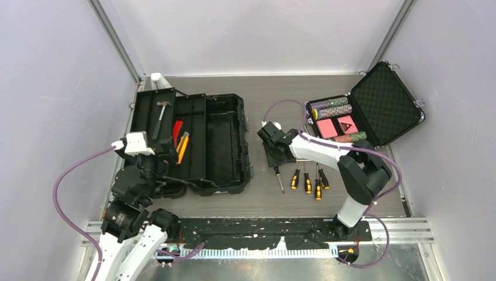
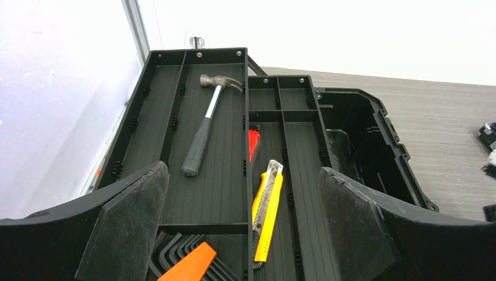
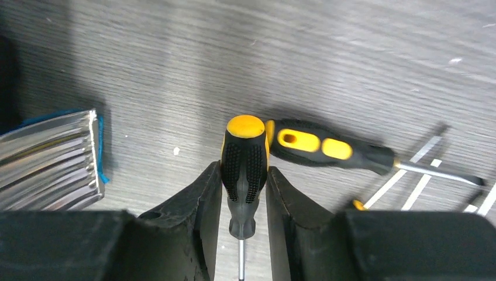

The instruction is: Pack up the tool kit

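Note:
The tool kit (image 1: 216,146) lies open at the left, a black box with its tray beside it. In the tray (image 2: 225,199) lie a hammer (image 2: 205,126), red pliers (image 2: 252,143), a yellow knife (image 2: 268,208) and hex keys (image 2: 175,257). My left gripper (image 2: 243,170) hangs open over the tray's near end, holding nothing. My right gripper (image 3: 244,175) is down on the table right of the box, its fingers pressed on both sides of a yellow-black screwdriver (image 3: 244,158). A second screwdriver (image 3: 321,146) lies touching its cap. Several more screwdrivers (image 1: 307,182) lie nearby.
A smaller black case (image 1: 374,105) with poker chips stands open at the back right. A ribbed silvery piece with a blue edge (image 3: 47,161) lies just left of the right gripper. White walls close in the table on three sides.

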### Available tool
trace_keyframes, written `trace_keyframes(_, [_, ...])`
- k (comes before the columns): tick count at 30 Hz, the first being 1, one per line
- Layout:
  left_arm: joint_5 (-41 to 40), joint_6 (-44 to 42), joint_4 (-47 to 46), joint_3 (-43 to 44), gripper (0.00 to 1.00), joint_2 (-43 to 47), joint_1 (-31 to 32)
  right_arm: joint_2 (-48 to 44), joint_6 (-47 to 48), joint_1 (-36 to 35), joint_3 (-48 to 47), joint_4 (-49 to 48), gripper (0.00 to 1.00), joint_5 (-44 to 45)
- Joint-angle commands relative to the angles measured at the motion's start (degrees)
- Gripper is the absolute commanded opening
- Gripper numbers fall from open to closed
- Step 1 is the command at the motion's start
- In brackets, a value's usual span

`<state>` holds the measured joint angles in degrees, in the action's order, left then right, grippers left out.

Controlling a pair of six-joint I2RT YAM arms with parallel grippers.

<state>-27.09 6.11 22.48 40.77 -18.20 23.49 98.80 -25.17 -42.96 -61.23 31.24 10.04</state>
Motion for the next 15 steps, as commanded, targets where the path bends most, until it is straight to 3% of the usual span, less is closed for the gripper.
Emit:
trace_keyframes(1, [-1.72,-0.48,-3.76,-0.38,1.00,0.40,-0.37,-9.10,2.05,-0.10,-6.99,5.66,0.12,7.16])
trace_keyframes(7, [-3.23,-0.42,-4.41,-0.85,1.00,1.12,-0.37,-14.81,2.58,-0.21,-17.98,7.18,0.11,7.27])
trace_keyframes(15, [-4.22,-0.33,-5.78,-2.18,1.00,2.02,-0.46,-11.12,-6.81,-2.57,-23.64,-7.44,0.10,-5.67])
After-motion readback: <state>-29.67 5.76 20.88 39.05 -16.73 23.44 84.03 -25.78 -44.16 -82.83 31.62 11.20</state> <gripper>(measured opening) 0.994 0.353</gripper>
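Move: The right hand, already holding a screwdriver by its handle just over the table, has the toolbox's deep well about 15 cm to its left, 6 cm ahead and 6 cm higher. Another screwdriver lies crosswise some 5 cm to its right, and the remaining ones lie about 9 cm right and 4 cm back. From the open left hand, the well's middle is roughly 10 cm ahead, 17 cm right and 22 cm below. Steeply upwards, about 24 cm, the right hand carries the gripped screwdriver off the other screwdrivers, also going forward and then left by some 6 cm each, towards the toolbox's well. The wrist turns through 35 to 40 degrees, swinging the fingers from nearly straight down out to the front and left while they keep their hold. ##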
